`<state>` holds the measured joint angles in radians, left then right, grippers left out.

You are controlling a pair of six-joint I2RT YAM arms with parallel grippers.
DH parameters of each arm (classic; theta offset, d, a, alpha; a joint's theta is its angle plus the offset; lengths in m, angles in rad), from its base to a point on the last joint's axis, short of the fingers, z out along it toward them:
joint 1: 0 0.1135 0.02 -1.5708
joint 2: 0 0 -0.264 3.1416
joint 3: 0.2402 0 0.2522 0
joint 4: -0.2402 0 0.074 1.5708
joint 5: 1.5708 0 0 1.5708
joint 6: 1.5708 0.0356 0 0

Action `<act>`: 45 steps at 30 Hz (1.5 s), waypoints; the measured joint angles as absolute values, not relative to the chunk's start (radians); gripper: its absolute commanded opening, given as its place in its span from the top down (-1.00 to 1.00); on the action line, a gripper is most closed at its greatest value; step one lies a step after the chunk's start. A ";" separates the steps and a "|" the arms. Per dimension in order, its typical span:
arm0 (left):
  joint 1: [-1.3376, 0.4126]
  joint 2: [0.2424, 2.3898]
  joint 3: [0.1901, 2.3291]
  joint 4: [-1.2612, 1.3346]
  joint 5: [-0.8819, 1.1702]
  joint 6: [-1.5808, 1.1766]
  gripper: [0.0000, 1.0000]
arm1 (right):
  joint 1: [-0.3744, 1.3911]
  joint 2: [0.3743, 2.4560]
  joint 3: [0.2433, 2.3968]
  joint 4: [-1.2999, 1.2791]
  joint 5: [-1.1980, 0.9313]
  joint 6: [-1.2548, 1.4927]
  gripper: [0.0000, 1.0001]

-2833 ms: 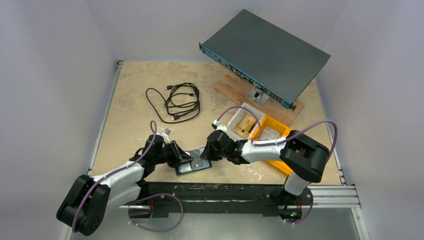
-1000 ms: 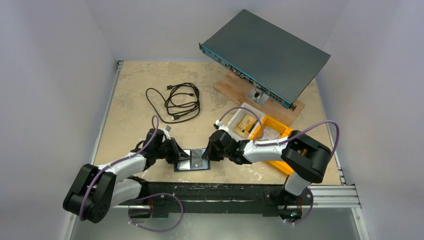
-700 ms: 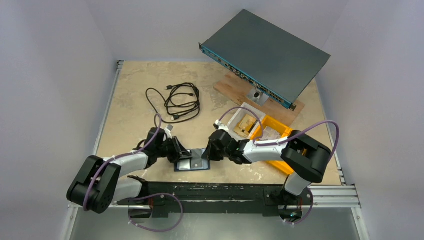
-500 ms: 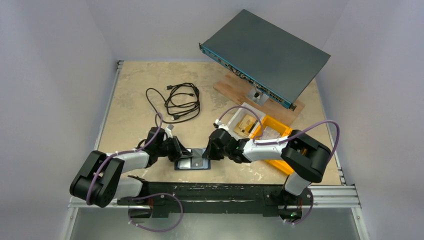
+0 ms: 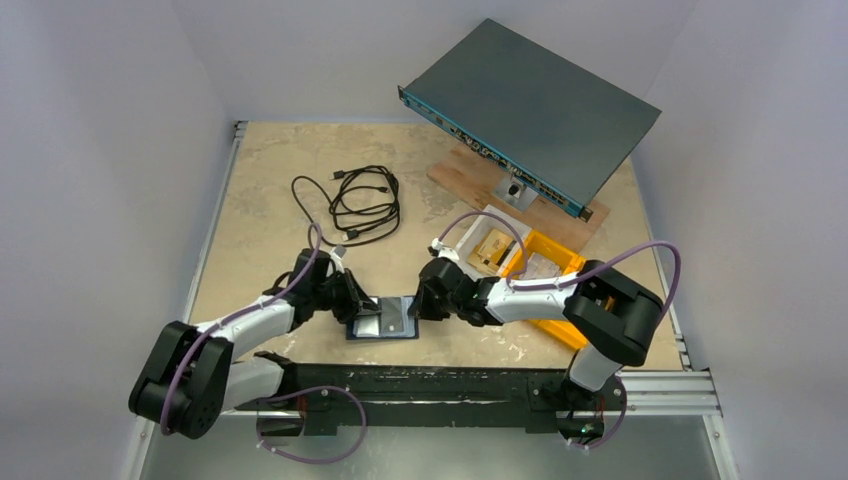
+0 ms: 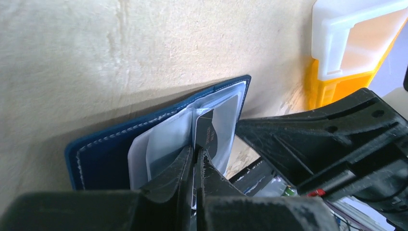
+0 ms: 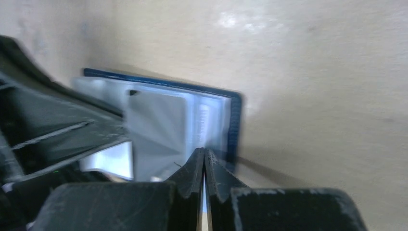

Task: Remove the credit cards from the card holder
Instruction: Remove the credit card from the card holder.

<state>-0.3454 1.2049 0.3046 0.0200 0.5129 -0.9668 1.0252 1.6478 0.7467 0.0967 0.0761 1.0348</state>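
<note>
The card holder (image 5: 385,320) lies open near the table's front edge, dark blue with clear sleeves inside. My left gripper (image 5: 356,308) is at its left side. In the left wrist view the left gripper (image 6: 196,150) is shut on the thin edge of a dark credit card (image 6: 210,132) that stands up out of the sleeves of the card holder (image 6: 106,149). My right gripper (image 5: 416,304) is at the holder's right side. In the right wrist view the right gripper (image 7: 204,151) is shut, its tips down on the sleeves by the blue edge of the card holder (image 7: 234,120).
A coiled black cable (image 5: 355,205) lies at the back left. A tilted network switch (image 5: 530,110) rests on a wooden board (image 5: 480,180) at the back right. A white bin (image 5: 470,240) and a yellow bin (image 5: 560,265) stand just behind the right arm.
The left jaws closed on the card's edge. The left arm's elbow swung about. The right arm and the holder have hardly moved.
</note>
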 measured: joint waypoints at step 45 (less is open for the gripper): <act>-0.327 0.852 0.595 -0.607 0.270 -0.765 1.00 | 1.007 1.456 0.823 -0.181 0.112 0.882 0.00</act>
<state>-0.3275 0.8524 0.5949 -0.6067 0.2703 -0.7647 1.0069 1.4563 0.8227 -0.1806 0.1123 0.8822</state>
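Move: About 3 cm to the right, 1 cm back and 1 cm below the left hand point is the middle of the black credit card, still in the open card holder with its left edge at the closed left fingers. The holder's middle is 2 cm right and 2 cm back, also just below. From the right hand, whose closed tips are at the holder's right end, the card is some 4 cm left and 1 cm back, and the white bin is roughly 14 cm ahead and 16 cm right. Drawing the card left out of its pocket, the left hand keeps its pinch and goes about 5 cm left, then rises to some 8 cm above its start, rolling its left side up about 15 degrees. The right hand, shut and pressing down on the holder's right end, drags rightward about 4 cm the other way, then lifts off some 5 cm and opens partway. ##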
